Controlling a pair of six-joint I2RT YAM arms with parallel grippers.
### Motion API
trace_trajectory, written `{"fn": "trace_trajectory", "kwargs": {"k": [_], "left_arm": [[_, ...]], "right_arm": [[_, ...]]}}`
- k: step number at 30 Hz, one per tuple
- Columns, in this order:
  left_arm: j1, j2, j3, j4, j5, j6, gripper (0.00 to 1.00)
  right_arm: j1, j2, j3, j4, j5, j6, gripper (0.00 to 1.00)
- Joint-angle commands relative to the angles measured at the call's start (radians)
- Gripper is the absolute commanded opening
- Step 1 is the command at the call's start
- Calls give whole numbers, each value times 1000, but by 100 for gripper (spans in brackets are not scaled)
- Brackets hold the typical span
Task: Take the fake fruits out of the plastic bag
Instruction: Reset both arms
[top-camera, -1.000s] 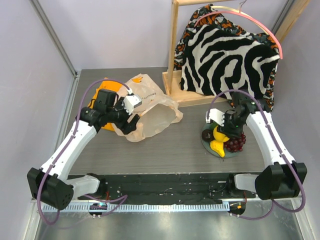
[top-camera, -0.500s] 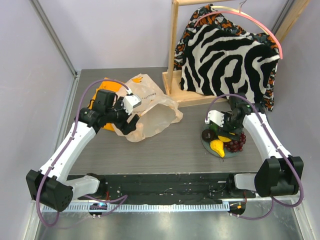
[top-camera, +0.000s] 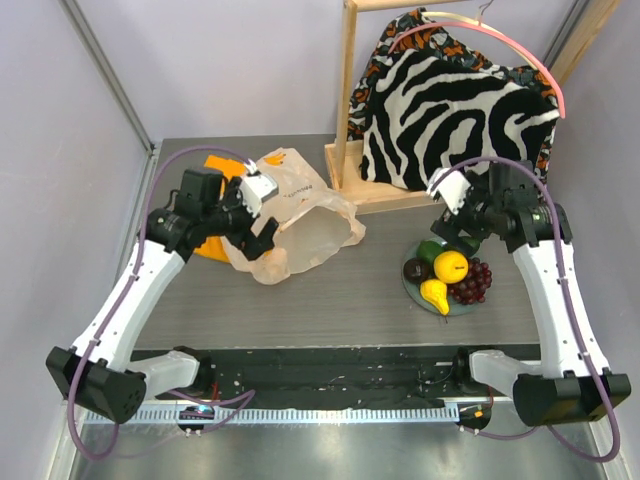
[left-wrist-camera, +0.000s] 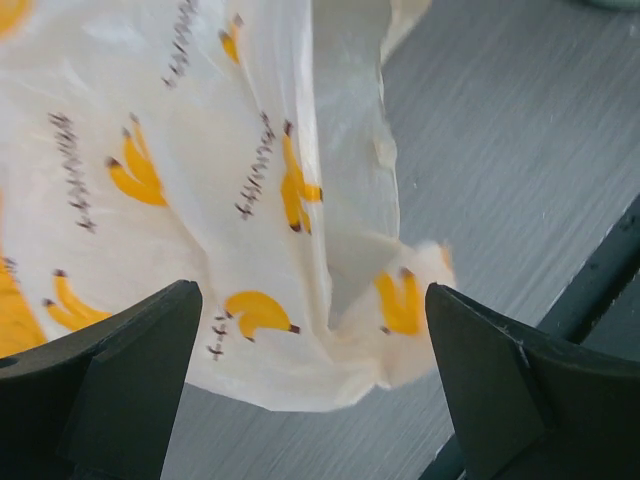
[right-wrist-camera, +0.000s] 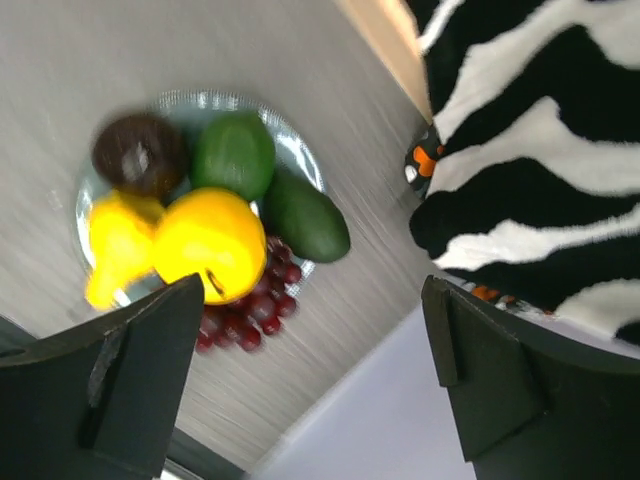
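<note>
The plastic bag (top-camera: 300, 215) lies crumpled on the table left of centre, white with orange banana prints (left-wrist-camera: 200, 150). My left gripper (top-camera: 268, 238) hangs open over the bag's near left corner; in the left wrist view that corner sits between the wide jaws (left-wrist-camera: 315, 340), touching neither. The fake fruits rest on a small plate (right-wrist-camera: 300, 150) at the right: lemon (top-camera: 450, 266), pear (top-camera: 435, 293), avocado (right-wrist-camera: 305, 215), a maroon fruit (top-camera: 416, 270) and grapes (top-camera: 473, 282). My right gripper (top-camera: 462, 240) hovers open above the plate's far edge, empty (right-wrist-camera: 310, 350).
A zebra-patterned garment (top-camera: 450, 110) hangs on a wooden rack (top-camera: 345, 100) at the back right, close to my right arm. An orange cloth (top-camera: 215, 165) lies behind and under the bag's left side. Pale lavender walls close in both sides.
The right gripper let go of the lemon on the plate, opened wide and rose toward the back. The left jaws opened wider and the left arm rose slightly.
</note>
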Motion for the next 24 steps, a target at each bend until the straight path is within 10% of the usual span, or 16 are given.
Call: {"fn": "trace_trajectory", "kwargs": {"k": [1, 8, 24], "left_arm": [[6, -36, 142, 52, -14, -114, 100], [80, -54, 177, 134, -292, -306, 100], [276, -275, -292, 202, -605, -478, 100]], "right_arm": [[20, -45, -21, 194, -5, 422, 99], [40, -46, -64, 328, 187, 825, 100], [42, -136, -304, 307, 473, 835, 100]]}}
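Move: The plastic bag's middle lies about 8 cm ahead of the empty left hand and 10 cm to its right, some 16 cm below; the orange cloth is roughly 13 cm ahead and 15 cm left, slightly lower. From the right hand, the yellow round fruit sits about 3 cm back, 3 cm right and 14 cm down, with the grapes about 8 cm back and 9 cm right, and the pear 11 cm back and 2 cm left. Open left hand rises, swings 15 cm left away from the bag, sinks; open right turns clockwise, sinking 5 cm. ##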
